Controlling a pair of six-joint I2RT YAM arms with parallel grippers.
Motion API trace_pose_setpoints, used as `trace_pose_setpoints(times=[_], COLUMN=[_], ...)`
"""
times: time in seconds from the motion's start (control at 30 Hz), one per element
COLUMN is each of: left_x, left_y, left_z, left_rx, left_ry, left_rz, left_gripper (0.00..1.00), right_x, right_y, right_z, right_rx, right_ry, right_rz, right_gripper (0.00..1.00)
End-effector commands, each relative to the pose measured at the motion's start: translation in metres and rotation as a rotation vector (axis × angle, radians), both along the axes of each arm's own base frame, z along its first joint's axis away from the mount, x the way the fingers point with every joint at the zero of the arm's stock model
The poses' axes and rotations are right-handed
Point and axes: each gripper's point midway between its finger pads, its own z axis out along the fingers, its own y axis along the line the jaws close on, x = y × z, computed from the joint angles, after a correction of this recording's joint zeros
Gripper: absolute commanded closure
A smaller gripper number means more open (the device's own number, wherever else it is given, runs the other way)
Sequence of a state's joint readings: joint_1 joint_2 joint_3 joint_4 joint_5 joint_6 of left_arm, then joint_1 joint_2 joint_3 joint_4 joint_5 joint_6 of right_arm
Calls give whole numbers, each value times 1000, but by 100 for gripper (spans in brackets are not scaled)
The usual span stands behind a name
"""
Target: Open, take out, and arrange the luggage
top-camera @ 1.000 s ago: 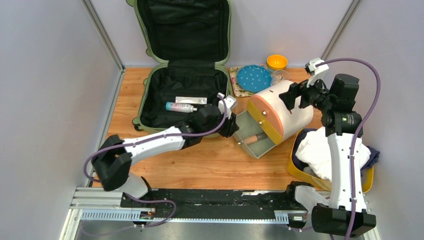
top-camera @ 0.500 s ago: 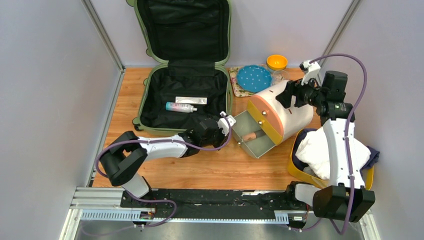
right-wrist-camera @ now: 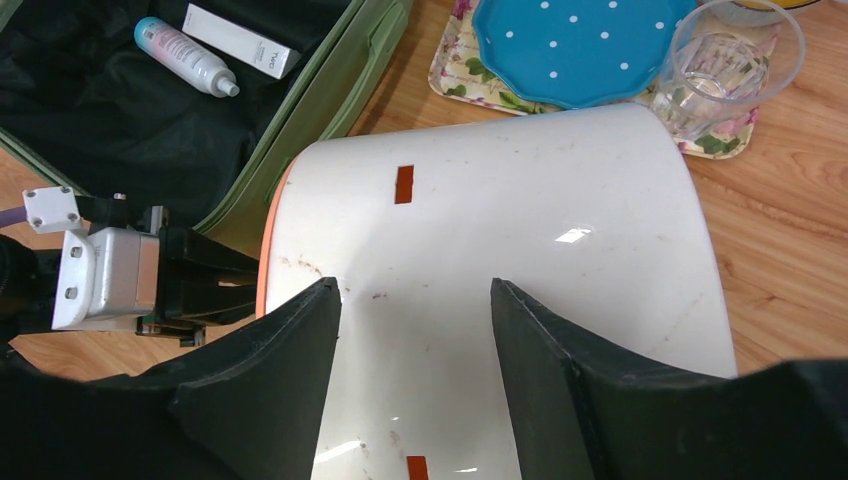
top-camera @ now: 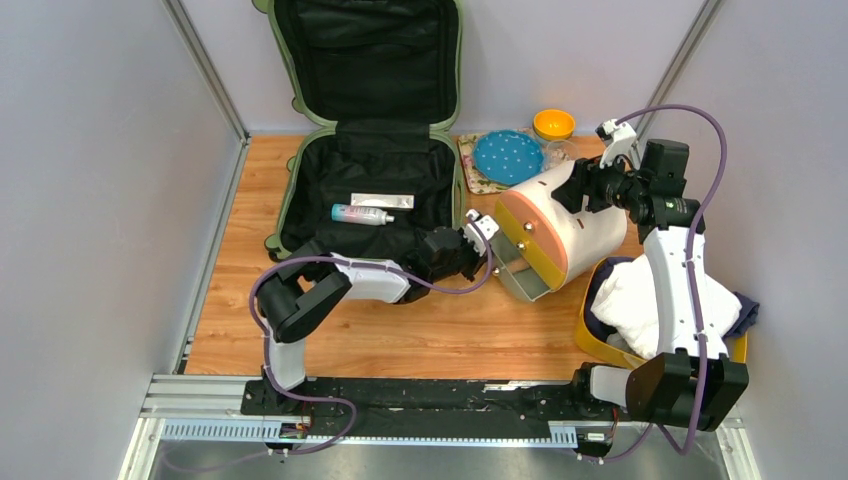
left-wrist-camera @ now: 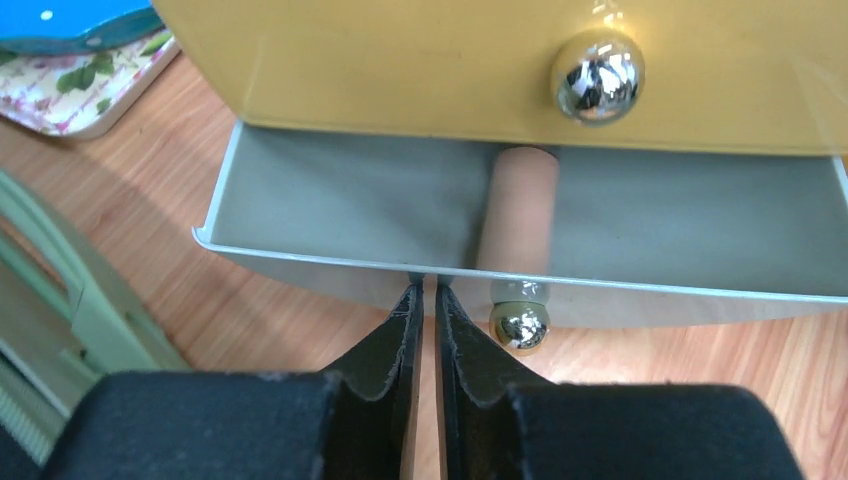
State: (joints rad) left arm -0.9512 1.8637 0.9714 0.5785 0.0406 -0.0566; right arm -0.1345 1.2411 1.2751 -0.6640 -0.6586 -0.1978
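The sage-green luggage (top-camera: 288, 195) lies open at the back left with its lid leaning on the wall. A bottle (top-camera: 362, 214) and a white box (top-camera: 382, 201) lie on its black lining. My left gripper (top-camera: 487, 240) is to its right. In the left wrist view the jaws stand shut with only a slit between them and nothing held. The left gripper's (left-wrist-camera: 427, 290) tips touch the grey drawer's front (left-wrist-camera: 330, 260), just left of a chrome knob (left-wrist-camera: 520, 325). A tan cylinder (left-wrist-camera: 517, 210) lies in the drawer. My right gripper (right-wrist-camera: 412, 288) hovers open over the cream drawer box (right-wrist-camera: 520, 200).
A yellow tray (top-camera: 590, 335) of white cloth sits at the front right under the right arm. Behind the drawer box are a blue dotted plate (top-camera: 508, 155) on a floral tray (top-camera: 475, 180), a clear cup (right-wrist-camera: 735, 65) and an orange bowl (top-camera: 553, 125). Walls close in on three sides.
My left gripper moved right to the drawer front while its jaws closed. The drawer now sits further into the box. The right gripper's jaws narrowed a little.
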Motion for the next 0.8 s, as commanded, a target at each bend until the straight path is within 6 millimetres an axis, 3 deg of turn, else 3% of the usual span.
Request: trace_pose_setpoints(times=[0.0, 0.07, 0.13, 0.17, 0.23, 0.27, 0.4, 0.47, 0.53, 0.57, 0.6, 0.7, 0.77], left_x=[15, 16, 18, 23, 26, 29, 26, 23, 14, 6, 1, -12, -19], left_y=[-32, -41, -48, -54, -60, -64, -69, -62, -53, -42, -34, -13, -1], left_z=[46, 54, 47, 55, 48, 56, 56, 53, 65, 52, 64, 64, 70], left_rx=[-170, -196, -196, -218, -224, -241, -247, -235, -238, -208, -221, -202, -193], left_ry=[-103, -121, -116, -125, -109, -123, -117, -112, -132, -116, -121, -60, -29], left_rz=[-19, -35, -34, -29, -24, -25, -47, -41, -62, -67, -70, -83, -80], left_gripper=[84, 84, 82, 81, 80, 79, 79, 79, 77, 76, 70, 51, 45], right_x=[-17, -18, -18, -19, -19, -19, -18, -17, -16, -16, -16, -15, -14], right_y=[2, 2, 2, 2, 3, 3, 3, 4, 3, 3, 3, 3, 2], right_z=[-30, -30, -32, -32, -31, -32, -32, -33, -32, -32, -31, -30, -29], right_rx=[38, 41, 43, 43, 47, 48, 56, 57, 54, 51, 50, 46, 45], right_ry=[155, 159, 167, 168, 168, 171, 177, 180, 176, 174, 170, 165, 159], right_rz=[-24, -23, -24, -26, -27, -28, -27, -26, -26, -24, -23, -21, -20], right_gripper=[37, 37, 38, 38, 38, 38, 38, 38, 38, 38, 38, 38, 38])
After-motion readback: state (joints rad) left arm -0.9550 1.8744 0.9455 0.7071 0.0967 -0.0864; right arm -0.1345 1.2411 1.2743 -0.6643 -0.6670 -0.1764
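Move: The open lower drawer's knobbed front is right at the left fingertips, its knob about 2 cm back, 2 cm to the right and 3 cm below the hand. The closed yellow drawer's knob is some 7 cm to the hand's right, 1 cm ahead and 4 cm higher; the blue plate is roughly 22 cm ahead and 4 cm right, low down. From the right hand, the lower drawer's knob is about 7 cm back, 16 cm left and 20 cm below. With its nearly shut fingertips against the front lip of the lower drawer, the left hand keeps pushing it to the right and somewhat forward, about 5 cm in towards the bin, then halts briefly, backs off left and backward by roughly the same amount and spreads its fingers to about half open, clear of the front. The right hand stays in place on top of the bin, its fingers still apart, as though bracing the bin. ##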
